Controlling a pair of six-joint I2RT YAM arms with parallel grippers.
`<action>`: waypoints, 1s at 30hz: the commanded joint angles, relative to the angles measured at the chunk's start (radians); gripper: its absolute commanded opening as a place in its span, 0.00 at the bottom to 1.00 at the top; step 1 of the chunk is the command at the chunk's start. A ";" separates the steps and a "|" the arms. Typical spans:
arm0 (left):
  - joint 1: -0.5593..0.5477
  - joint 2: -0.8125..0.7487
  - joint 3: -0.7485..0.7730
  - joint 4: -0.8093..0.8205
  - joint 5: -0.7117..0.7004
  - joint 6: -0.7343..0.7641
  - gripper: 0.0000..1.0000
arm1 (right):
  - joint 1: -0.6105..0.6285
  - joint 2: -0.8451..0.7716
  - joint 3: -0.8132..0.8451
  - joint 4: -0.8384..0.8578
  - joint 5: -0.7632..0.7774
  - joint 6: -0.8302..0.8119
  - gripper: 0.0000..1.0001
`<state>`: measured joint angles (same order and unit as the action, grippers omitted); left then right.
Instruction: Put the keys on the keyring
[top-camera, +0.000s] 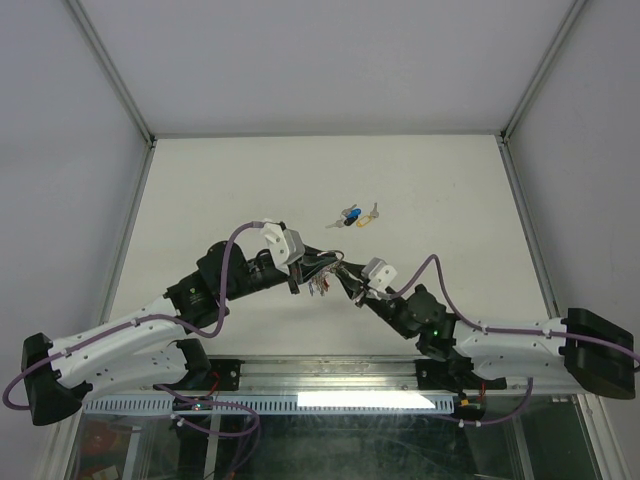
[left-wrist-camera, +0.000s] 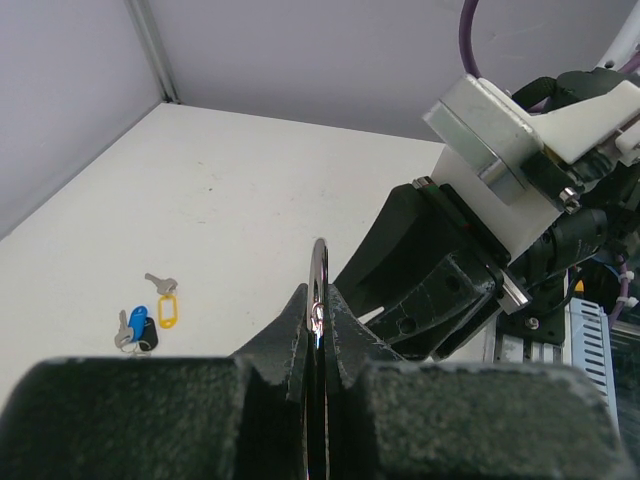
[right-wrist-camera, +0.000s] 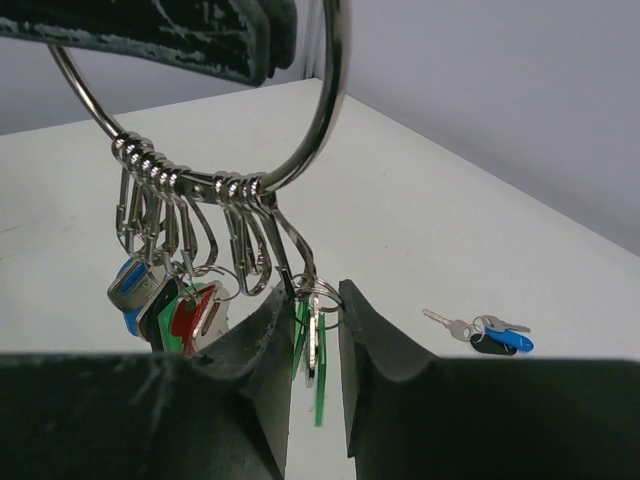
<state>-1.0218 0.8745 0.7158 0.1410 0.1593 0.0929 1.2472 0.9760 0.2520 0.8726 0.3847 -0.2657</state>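
My left gripper (left-wrist-camera: 319, 300) is shut on the edge of the keyring (left-wrist-camera: 319, 262), a large silver ring held off the table. Several clips hang from the keyring (right-wrist-camera: 325, 120) with green-, red-, blue- and dark-headed keys. My right gripper (right-wrist-camera: 312, 300) has closed from below on a small split ring (right-wrist-camera: 322, 291) carrying a green key (right-wrist-camera: 319, 375); both fingers touch it. The loose keys (top-camera: 355, 217) lie on the table beyond both grippers: a yellow-headed one (left-wrist-camera: 167, 308), a blue-headed one (left-wrist-camera: 137, 320) and a black-headed one (left-wrist-camera: 160, 283). The grippers meet at mid-table (top-camera: 322, 275).
The white table (top-camera: 220, 190) is boxed in by grey walls with metal corner posts (top-camera: 110, 70). My right arm's black wrist and white camera block (left-wrist-camera: 500, 140) loom close on the right of the left wrist view.
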 joint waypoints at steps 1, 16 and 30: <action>-0.004 -0.033 0.047 0.065 0.014 -0.004 0.00 | 0.004 -0.046 0.003 0.064 0.066 -0.032 0.20; -0.004 -0.021 0.043 0.060 0.011 -0.001 0.00 | 0.004 -0.198 0.015 -0.086 0.134 -0.134 0.08; -0.005 -0.010 0.021 0.057 0.011 0.001 0.00 | 0.004 -0.366 0.177 -0.483 0.154 -0.331 0.03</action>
<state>-1.0218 0.8715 0.7158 0.1402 0.1593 0.0929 1.2507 0.6571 0.3565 0.4976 0.4980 -0.5312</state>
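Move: Just right of and some 5 cm below the ring's middle, the right hand already pinches the split ring of the green-tagged keys, whose clip is on the keyring; that middle lies about 3 cm to its left and 1 cm back. The other clipped keys hang about 4 cm left and 2 cm back of the right hand. The loose blue-black keys lie 22 cm ahead, 3 cm right, 20 cm down. The keyring's middle is 2 cm right of the left hand, 1 cm ahead and 2 cm below. Keeping its pinch on the green keys' split ring, the right hand climbs about 6 cm and draws some 5 cm to the right, pulling the clip out and up along the ring, away from the other keys. Its fingers tip up and swing clockwise by roughly 10 degrees each, while the left hand stays put and keeps the keyring clamped. ##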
